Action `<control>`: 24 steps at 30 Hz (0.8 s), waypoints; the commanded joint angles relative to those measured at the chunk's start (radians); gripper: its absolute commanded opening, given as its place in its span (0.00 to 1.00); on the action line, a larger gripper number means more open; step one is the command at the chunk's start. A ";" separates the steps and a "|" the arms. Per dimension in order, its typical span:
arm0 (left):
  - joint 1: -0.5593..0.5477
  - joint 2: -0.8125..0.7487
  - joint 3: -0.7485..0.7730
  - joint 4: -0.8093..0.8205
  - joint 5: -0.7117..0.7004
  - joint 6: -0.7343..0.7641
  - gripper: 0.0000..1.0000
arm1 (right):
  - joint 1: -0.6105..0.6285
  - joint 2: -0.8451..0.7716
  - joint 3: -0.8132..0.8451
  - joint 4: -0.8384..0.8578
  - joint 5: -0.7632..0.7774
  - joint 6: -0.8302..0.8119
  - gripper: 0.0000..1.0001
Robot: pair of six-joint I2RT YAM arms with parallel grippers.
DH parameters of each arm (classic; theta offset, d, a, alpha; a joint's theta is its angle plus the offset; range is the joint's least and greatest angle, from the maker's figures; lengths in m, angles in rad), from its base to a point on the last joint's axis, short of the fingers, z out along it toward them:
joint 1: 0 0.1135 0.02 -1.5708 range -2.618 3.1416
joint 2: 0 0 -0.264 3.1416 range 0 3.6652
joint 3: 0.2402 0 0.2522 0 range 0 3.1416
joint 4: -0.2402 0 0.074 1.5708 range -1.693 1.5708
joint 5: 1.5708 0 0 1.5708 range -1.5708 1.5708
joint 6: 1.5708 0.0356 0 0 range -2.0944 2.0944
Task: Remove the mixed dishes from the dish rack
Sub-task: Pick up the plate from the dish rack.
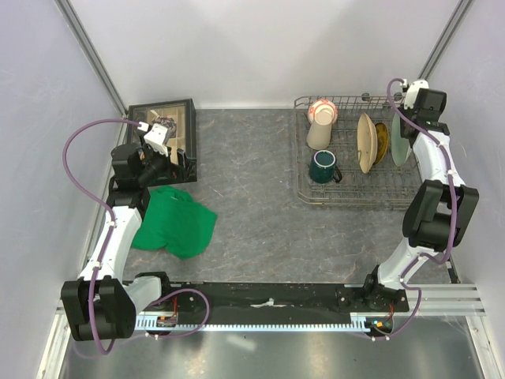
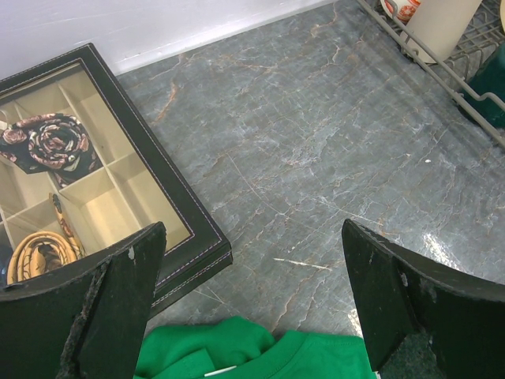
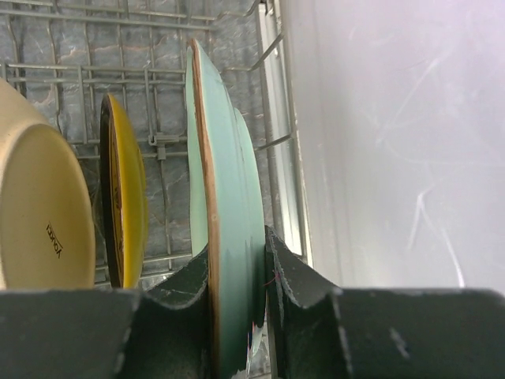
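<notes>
The grey wire dish rack (image 1: 351, 197) stands at the back right. On edge in it are a cream plate (image 1: 365, 142), a yellow-centred plate (image 1: 382, 142) and a pale green plate (image 1: 399, 146). A dark green mug (image 1: 323, 166), a beige cup (image 1: 319, 134) and a red-and-white bowl (image 1: 322, 110) sit at its left end. My right gripper (image 3: 237, 260) is shut on the rim of the pale green plate (image 3: 233, 197), one finger on each face. My left gripper (image 2: 252, 253) hangs open and holds nothing, over the table far left of the rack.
A black box with a glass lid (image 1: 170, 130) sits at the back left, just under my left gripper. A crumpled green cloth (image 1: 175, 221) lies in front of it. The right wall (image 3: 394, 158) runs close beside the rack's outer edge (image 3: 272, 95).
</notes>
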 commanded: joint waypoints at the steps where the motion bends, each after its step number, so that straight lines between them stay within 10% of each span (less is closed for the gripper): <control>1: 0.000 -0.002 -0.004 0.045 0.010 0.033 0.99 | -0.003 -0.105 0.091 0.077 0.023 -0.011 0.00; 24: -0.006 -0.026 0.117 -0.139 0.365 0.083 1.00 | 0.010 -0.366 0.283 -0.260 -0.302 0.028 0.00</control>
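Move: The right hand already grips the pale green plate by its upper rim. The plate's middle hangs about 9 cm below that hand, 1 cm ahead and 1 cm to its left. The yellow plate stands some 5 cm left of the right hand, 1 cm ahead and 13 cm down; the cream plate is about 10 cm left, 1 cm ahead and 11 cm down. From the left hand, the green plate lies roughly 57 cm right, 13 cm ahead and 12 cm lower. Keeping its pinch on the green plate's rim, the right hand goes on lifting, ever faster, by about 14 cm up from the rack, then also drawing back and to the left some 4 to 5 cm as the wrist tips up about 10 degrees and turns a little counter-clockwise. From about halfway, the empty left hand, fingers still wide open, starts moving right and slightly back, 4 cm in all, away from the divided tray towards the open counter, turning clockwise. ##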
